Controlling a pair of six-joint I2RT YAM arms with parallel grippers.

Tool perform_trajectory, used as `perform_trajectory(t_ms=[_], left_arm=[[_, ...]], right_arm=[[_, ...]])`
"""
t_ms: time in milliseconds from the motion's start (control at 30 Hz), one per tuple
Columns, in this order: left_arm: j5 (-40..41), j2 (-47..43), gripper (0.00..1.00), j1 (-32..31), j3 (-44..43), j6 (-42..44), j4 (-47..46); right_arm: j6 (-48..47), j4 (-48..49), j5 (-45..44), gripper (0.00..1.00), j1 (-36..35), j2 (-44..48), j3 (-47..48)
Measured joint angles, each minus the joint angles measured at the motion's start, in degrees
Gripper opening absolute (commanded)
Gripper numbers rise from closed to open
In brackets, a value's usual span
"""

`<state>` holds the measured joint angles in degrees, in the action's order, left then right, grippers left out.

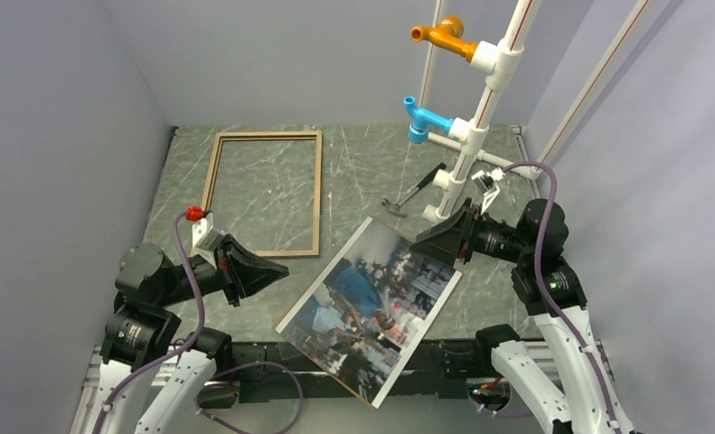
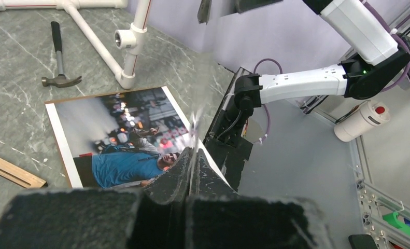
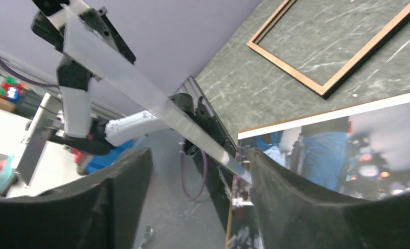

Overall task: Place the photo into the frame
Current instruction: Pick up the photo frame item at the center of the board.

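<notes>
The photo lies face up and skewed at the table's near middle, its near corner hanging past the table edge. It also shows in the left wrist view and the right wrist view. The frame, thin brown rails, lies flat at the far left, empty; its rail shows in the right wrist view. My left gripper is just left of the photo, shut on the edge of a thin clear sheet. My right gripper is open and empty over the photo's far right edge.
A hammer lies beyond the photo beside a white pipe stand carrying orange and blue fittings. Grey walls close in the left, back and right. The arm bases sit below the table's near edge.
</notes>
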<state>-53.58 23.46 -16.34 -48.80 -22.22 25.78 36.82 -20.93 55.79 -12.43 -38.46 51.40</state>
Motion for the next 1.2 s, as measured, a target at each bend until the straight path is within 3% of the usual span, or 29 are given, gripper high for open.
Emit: perform_trajectory(t_ms=[67,233,433,767,1033,1200], left_arm=[[0.4,0.0,0.00,-0.1,-0.2,-1.2,-0.8],[0.1,1.6,0.00,-0.1,-0.6,-5.4,-5.2],[-2.2,4.1,0.00,-0.1,-5.1,-7.7,-8.4],[-7.0,4.6,0.00,-0.1,-12.3,-8.5,-10.1],[-7.1,4.9,0.00,-0.1,-15.7,-8.9,-9.6],[-6.5,6.1,0.00,-0.1,-18.2,-9.0,-8.8]], right_arm=[[0.5,1.4,0.1,0.93,0.0,0.7,-1.3],[1.4,4.7,0.3,0.97,0.0,2.6,-4.4],[0.7,6.4,0.4,0.99,0.0,4.5,-6.0],[-9.2,3.8,-5.8,0.99,0.0,10.9,-6.5],[-10.0,8.5,0.7,1.00,0.0,7.5,-8.7],[-6.5,17.1,5.2,1.00,0.0,9.2,-10.1]])
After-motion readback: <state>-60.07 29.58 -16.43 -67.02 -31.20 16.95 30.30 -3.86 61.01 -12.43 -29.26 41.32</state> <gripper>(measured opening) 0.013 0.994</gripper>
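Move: The left hand is already shut on one edge of the clear pane, whose middle is some 18 cm to its right and 3 cm ahead, about level in height. The photo lies 4 cm ahead, 22 cm right, roughly 30 below; the frame 40 ahead and 9 left, equally low. From the right hand the pane's middle is about 18 cm left and 3 back; the white pipe's foot stands 20 ahead, 4 right, near table height. Upward by about 12 cm goes the left hand, keeping its pinch on the pane's edge, away from the photo; partway it also draws back some 5 cm and tilts its fingertips slightly up. The right fingers, already parting, spread fully to free the other edge, while that hand stays close, tips back about 20 degrees and eases back 2 cm at the end. ##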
